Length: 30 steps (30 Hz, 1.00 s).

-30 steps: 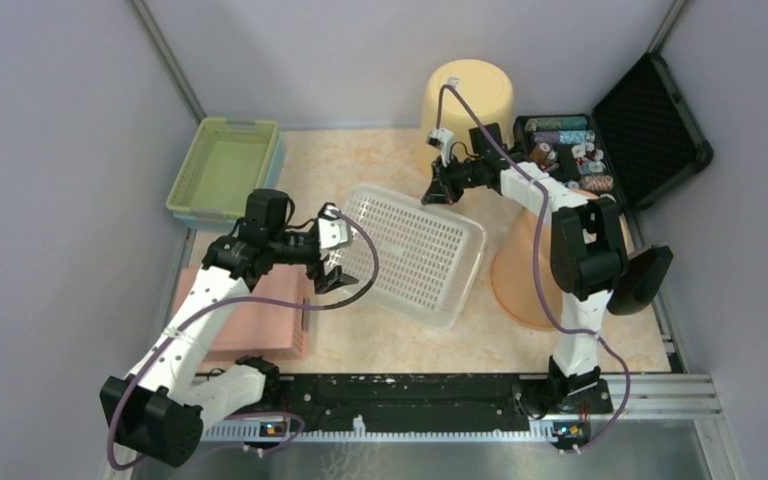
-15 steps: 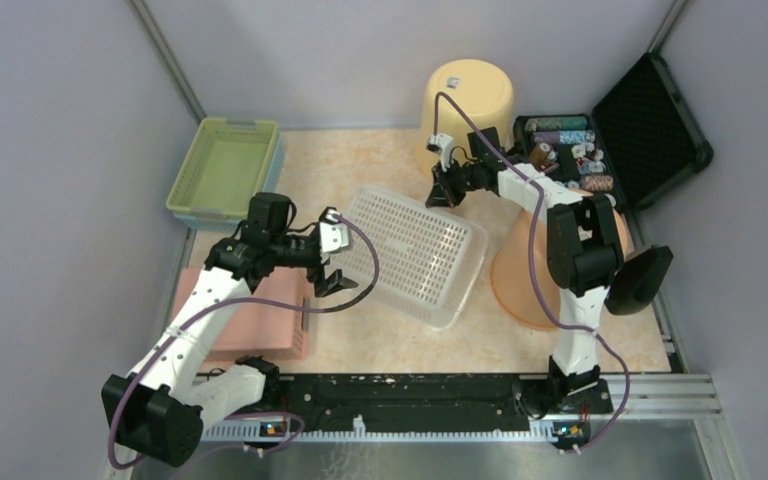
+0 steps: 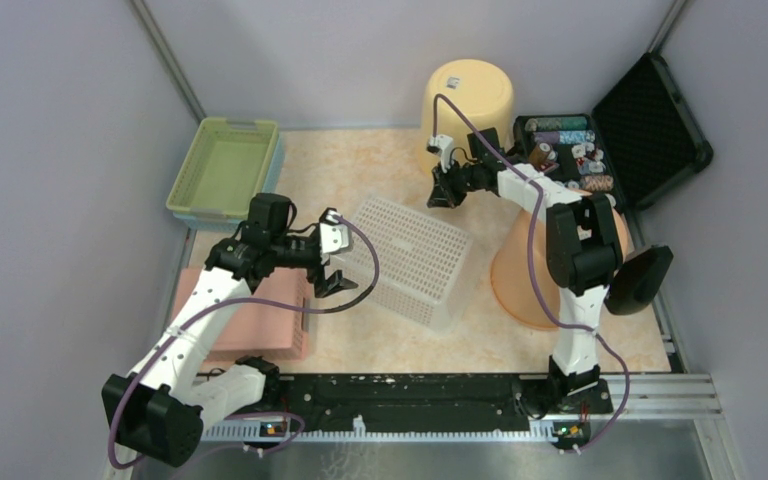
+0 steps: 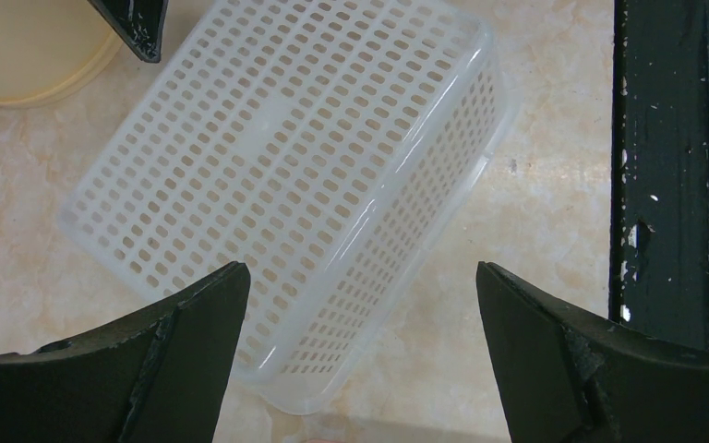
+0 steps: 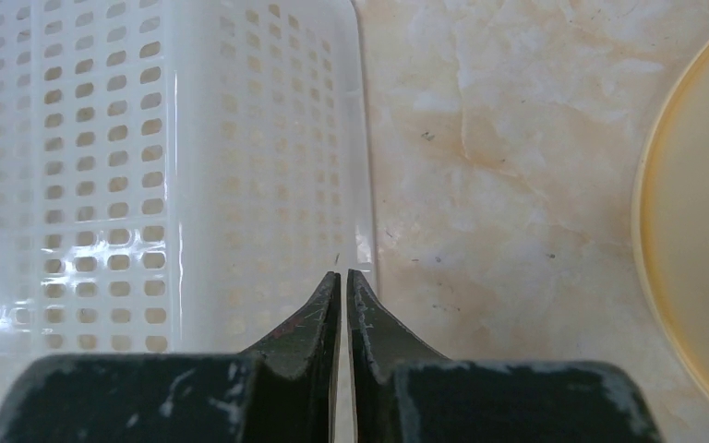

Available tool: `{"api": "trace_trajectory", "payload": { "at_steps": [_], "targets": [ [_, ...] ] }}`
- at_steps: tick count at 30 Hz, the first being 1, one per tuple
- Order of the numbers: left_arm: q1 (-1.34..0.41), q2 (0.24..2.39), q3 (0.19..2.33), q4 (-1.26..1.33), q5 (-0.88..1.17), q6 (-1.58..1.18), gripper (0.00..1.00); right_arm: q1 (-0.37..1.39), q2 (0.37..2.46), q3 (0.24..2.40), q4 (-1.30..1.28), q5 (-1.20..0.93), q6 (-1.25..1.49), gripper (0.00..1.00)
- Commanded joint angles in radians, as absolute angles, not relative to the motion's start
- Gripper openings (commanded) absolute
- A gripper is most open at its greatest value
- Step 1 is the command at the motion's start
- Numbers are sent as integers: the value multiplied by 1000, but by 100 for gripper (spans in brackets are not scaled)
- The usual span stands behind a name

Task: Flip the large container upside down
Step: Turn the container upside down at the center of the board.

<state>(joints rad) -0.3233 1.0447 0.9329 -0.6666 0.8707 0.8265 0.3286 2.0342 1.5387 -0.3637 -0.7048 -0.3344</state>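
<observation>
The large container, a white perforated plastic basket (image 3: pixel 410 258), lies bottom up on the marble tabletop, its slotted base facing the camera. In the left wrist view the basket (image 4: pixel 295 175) fills the middle, and my left gripper (image 4: pixel 360 277) hangs wide open above its near corner, holding nothing. From above, the left gripper (image 3: pixel 332 281) is just off the basket's left edge. My right gripper (image 3: pixel 443 197) is shut and empty above the far corner. In its wrist view, the tips of the right gripper (image 5: pixel 343 277) hover over the basket (image 5: pixel 148 166) wall.
A pale yellow bucket (image 3: pixel 467 100) stands inverted at the back. An orange tub (image 3: pixel 516 285) sits under the right arm. A black case (image 3: pixel 650 120) with spools lies open at the right. A green tray (image 3: pixel 222 168) and a pink box (image 3: pixel 250 322) are on the left.
The basket has dropped from a tilt, with its slotted base already showing, to lying flat with its bottom up. The right gripper drew back slightly towards the far corner. The left arm barely moved.
</observation>
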Motion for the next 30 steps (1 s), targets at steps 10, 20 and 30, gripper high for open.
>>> {"api": "trace_trajectory", "payload": {
  "at_steps": [10, 20, 30],
  "targets": [
    [-322, 1030, 924, -662, 894, 852, 99, 316, 1969, 1585, -369, -678, -399, 10],
    [-325, 1044, 902, -635, 874, 873, 99, 316, 1733, 1523, -472, -686, -567, 36],
    [-346, 1088, 859, -498, 766, 893, 99, 375, 1453, 1354, -817, -675, -896, 47]
  ]
}}
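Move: The large white container stands upside down, its middle about 12 cm back and 6 cm left of the right hand, some 3 cm above the fingertips, which sit by its far rim. From there the yellow bucket is 16 cm ahead and 5 cm right, the orange bucket 16 cm back and 24 cm right. From the left hand the container lies 12 cm right, 7 cm ahead and 8 cm below; the pink container is 20 cm left and 8 cm back. Up and then back, after a short slow start, the right hand comes free of the container's far rim, rising about 14 cm while drawing back 7 cm and slightly right. Its fingers spread from nearly shut to about half open and the wrist rolls some 25 degrees. Late on, the left hand, still wide open, sinks a couple of centimetres towards the container's left end. ##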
